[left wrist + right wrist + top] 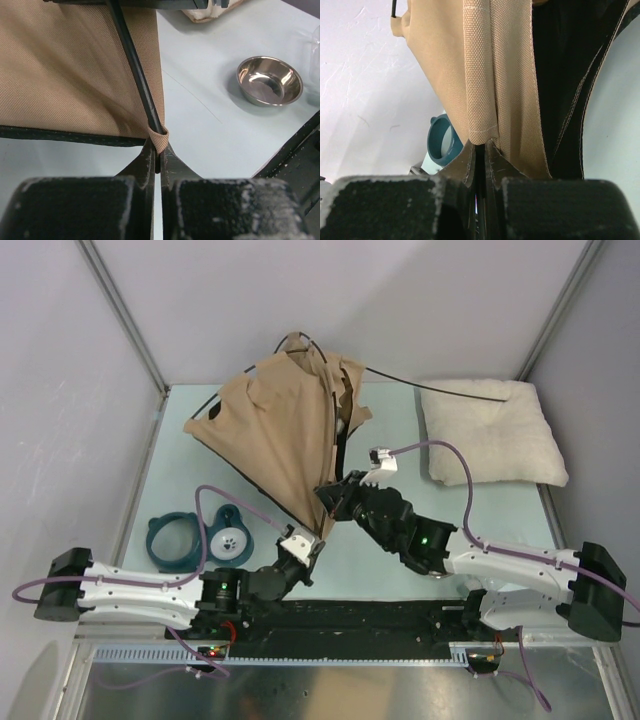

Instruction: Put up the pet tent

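Observation:
The tan pet tent [280,430] lies half-raised at the back middle of the table, its black lining [565,75] showing in the right wrist view. A thin black pole [440,388] sticks out of its top to the right, over the pillow. My left gripper [305,540] is shut on the tan fabric loop [160,139] at the tent's near corner, where a black pole [135,65] enters the loop. My right gripper [335,495] is shut on a black pole at the end of its tan sleeve [480,75] at the tent's near edge, just above and right of the left gripper.
A cream pillow [490,430] lies at the back right. A teal bowl ring [175,540] and a white paw-print bowl [232,537] sit at the near left. A steel bowl [270,80] shows in the left wrist view. Grey walls enclose the table.

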{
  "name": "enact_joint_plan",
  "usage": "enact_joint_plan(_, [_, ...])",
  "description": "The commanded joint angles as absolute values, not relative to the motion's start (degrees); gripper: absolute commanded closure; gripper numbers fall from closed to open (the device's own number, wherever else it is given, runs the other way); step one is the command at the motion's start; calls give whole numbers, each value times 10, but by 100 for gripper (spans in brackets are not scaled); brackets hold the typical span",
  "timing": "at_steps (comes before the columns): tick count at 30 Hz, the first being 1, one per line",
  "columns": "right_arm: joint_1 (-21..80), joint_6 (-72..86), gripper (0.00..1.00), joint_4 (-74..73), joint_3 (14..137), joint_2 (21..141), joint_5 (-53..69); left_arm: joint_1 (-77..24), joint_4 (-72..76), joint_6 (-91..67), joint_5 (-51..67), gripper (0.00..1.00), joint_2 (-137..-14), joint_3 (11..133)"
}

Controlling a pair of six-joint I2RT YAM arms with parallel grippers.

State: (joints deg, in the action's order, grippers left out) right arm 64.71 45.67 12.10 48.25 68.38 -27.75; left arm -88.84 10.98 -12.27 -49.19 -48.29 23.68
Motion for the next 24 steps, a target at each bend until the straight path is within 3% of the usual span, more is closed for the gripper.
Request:
enact_joint_plan(1, [651, 474, 100, 126, 507, 691, -335, -912, 90, -160, -424, 100, -491, 236])
enact_joint_plan(9, [654, 443, 100, 181, 497, 717, -322, -910, 89, -173, -394, 100, -469, 226])
enact_joint_plan(18, [609, 463, 100, 167, 497, 718, -215, -909, 88, -178, -427, 99, -467, 221])
enact_joint_plan(22, [599, 465, 100, 158, 501, 714, -200, -907, 82, -194, -456, 75, -476, 221])
enact_joint_plan(24, [595, 462, 100, 152, 502, 712, -206, -906, 77, -202, -465, 50, -481, 221])
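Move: My left fingers are shut on the tent's corner pocket and the pole end in it, right at the hand point. My right hand pinches the pole just below its sleeve; from there the corner lies about 9 cm back, straight behind and some 9 cm lower. From my left hand the steel bowl is some 29 cm to the right and 3 ahead, the blue feeder about 27 cm to the left and 6 ahead, both roughly 16 cm below. With the right hand keeping its pinch on the pole, I ease both hands down about 1 cm, the right one also drifting some 1.5 cm left. Then my left fingers open about a third, let go of the corner pocket and start to slip back and down from it, while the right turns slightly counter-clockwise and carries the pole forward about 1 cm. ##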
